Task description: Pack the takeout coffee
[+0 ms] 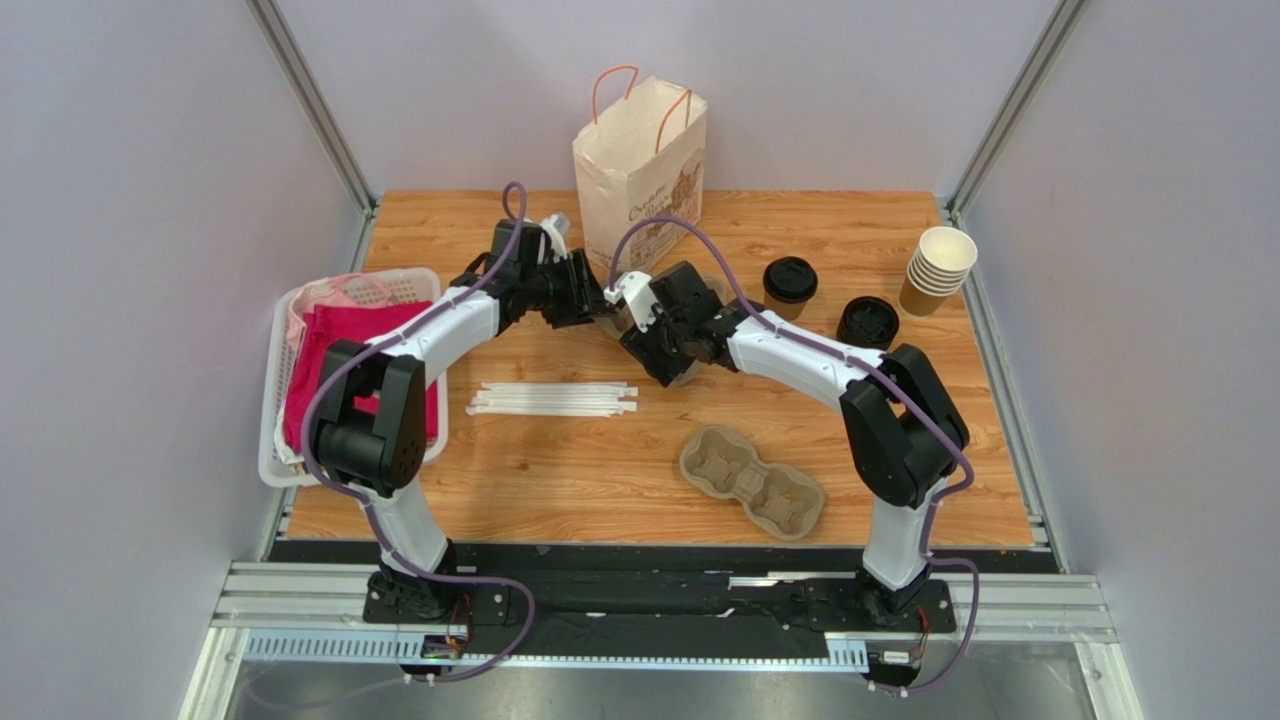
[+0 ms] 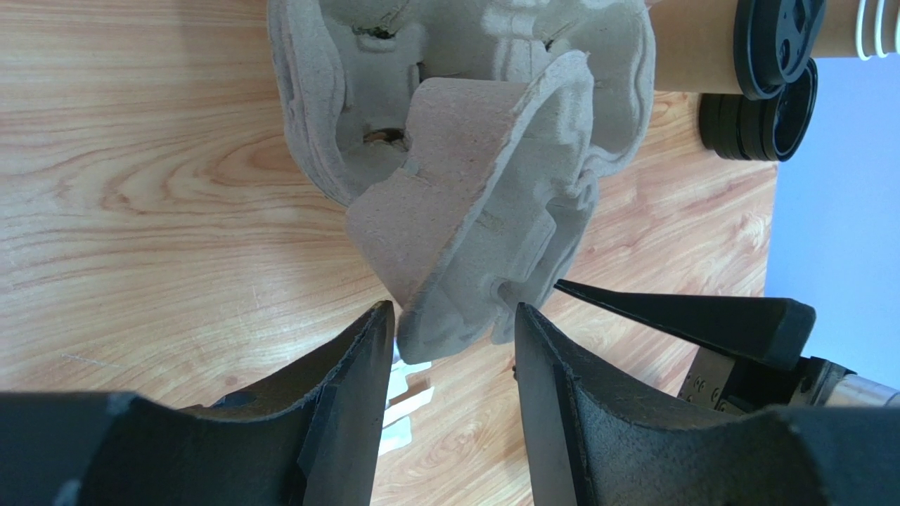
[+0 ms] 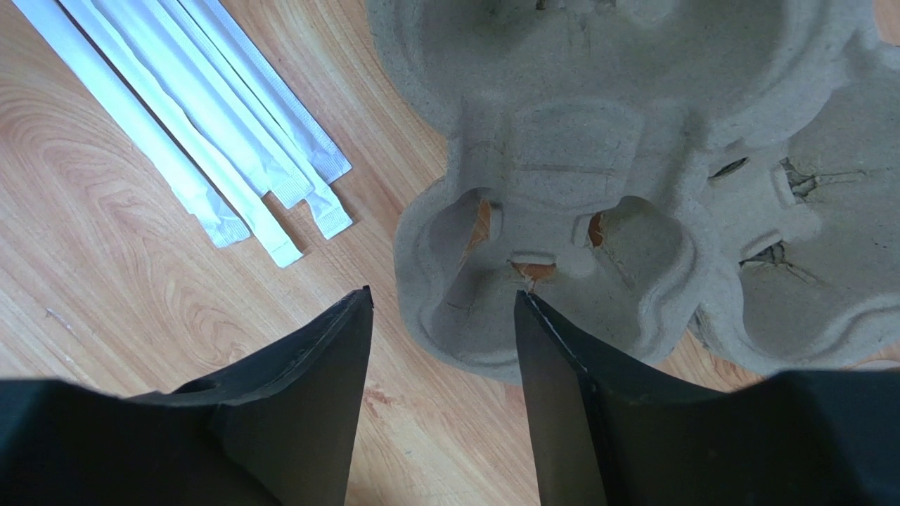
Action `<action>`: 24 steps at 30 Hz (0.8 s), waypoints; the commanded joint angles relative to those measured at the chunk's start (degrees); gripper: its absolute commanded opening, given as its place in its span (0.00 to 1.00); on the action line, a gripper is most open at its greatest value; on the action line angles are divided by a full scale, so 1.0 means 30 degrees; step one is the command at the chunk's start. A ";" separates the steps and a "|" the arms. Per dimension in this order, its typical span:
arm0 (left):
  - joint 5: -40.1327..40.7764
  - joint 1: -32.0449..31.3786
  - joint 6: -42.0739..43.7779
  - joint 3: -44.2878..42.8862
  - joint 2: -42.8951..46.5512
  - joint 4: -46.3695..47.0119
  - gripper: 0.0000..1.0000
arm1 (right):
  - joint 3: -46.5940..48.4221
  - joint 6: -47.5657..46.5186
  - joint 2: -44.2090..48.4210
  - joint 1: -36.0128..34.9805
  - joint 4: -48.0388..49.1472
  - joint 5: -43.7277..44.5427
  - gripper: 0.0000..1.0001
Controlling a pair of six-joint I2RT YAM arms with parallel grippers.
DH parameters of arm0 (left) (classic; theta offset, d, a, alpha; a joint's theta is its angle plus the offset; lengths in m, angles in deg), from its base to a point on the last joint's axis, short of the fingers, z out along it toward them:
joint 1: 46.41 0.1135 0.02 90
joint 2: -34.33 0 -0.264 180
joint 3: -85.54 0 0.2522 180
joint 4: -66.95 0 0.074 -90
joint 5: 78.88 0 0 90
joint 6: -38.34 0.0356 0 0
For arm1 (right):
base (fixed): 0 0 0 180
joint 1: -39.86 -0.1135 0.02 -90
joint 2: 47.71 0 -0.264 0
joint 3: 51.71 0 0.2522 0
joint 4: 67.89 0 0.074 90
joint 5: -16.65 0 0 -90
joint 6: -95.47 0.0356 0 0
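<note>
The takeout coffee [image 1: 789,282], a tan cup with a black lid, stands right of centre; its lid [image 2: 782,37] also shows in the left wrist view. Both grippers meet mid-table, well left of the cup. My left gripper [image 1: 595,309] [image 2: 452,316] holds the end of a raised, tilted grey pulp cup carrier [image 2: 475,200] between its fingertips. My right gripper [image 1: 637,342] [image 3: 444,297] is open. Its right fingertip [image 3: 525,306] is at the carrier's rim [image 3: 549,264], and its left finger is off it. Its thin finger [image 2: 676,316] shows beside the carrier.
A second pulp carrier [image 1: 751,480] lies near the front. Wrapped straws [image 1: 552,401] [image 3: 211,137] lie left of it. A paper bag [image 1: 639,165] stands at the back. A loose black lid [image 1: 867,320], stacked cups [image 1: 939,270] and a basket's rim [image 1: 280,390] are also here.
</note>
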 commanded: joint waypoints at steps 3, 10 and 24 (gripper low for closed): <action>-0.0297 0.0127 -0.0343 -0.0122 -0.0160 0.0584 0.54 | 0.0172 -0.0054 -0.0316 0.0028 0.1184 -0.0362 0.58; -0.0384 0.0156 -0.0314 -0.0181 -0.0248 0.0526 0.54 | -0.0211 -0.0023 -0.0198 -0.0235 0.1477 -0.0278 0.62; -0.1905 0.0859 0.0124 0.0171 0.2878 -0.0615 0.54 | 0.0081 -0.1867 0.0707 -0.0265 0.0044 0.1131 0.00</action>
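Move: The upper cup carrier, lying aslant across the one beneath, has its middle about 6 cm ahead of the right hand and 2 cm lower; its near cup is 2 cm ahead and 3 cm right. The lower carrier sits roughly 9 cm ahead and 2 cm right, the straws 13 cm left and 4 cm back, the lidded cup some 17 cm right and 9 cm ahead. From the left hand the upper carrier lies level, about 7 cm right and 6 cm below. The upper carrier's near cup is pinched by its left wall: the right hand, already over the wall with fingers parted, eases about 2 cm down, with hardly any sideways travel. The fingers then close from a bit over half open almost to shut, one on each side of the thin rim. ##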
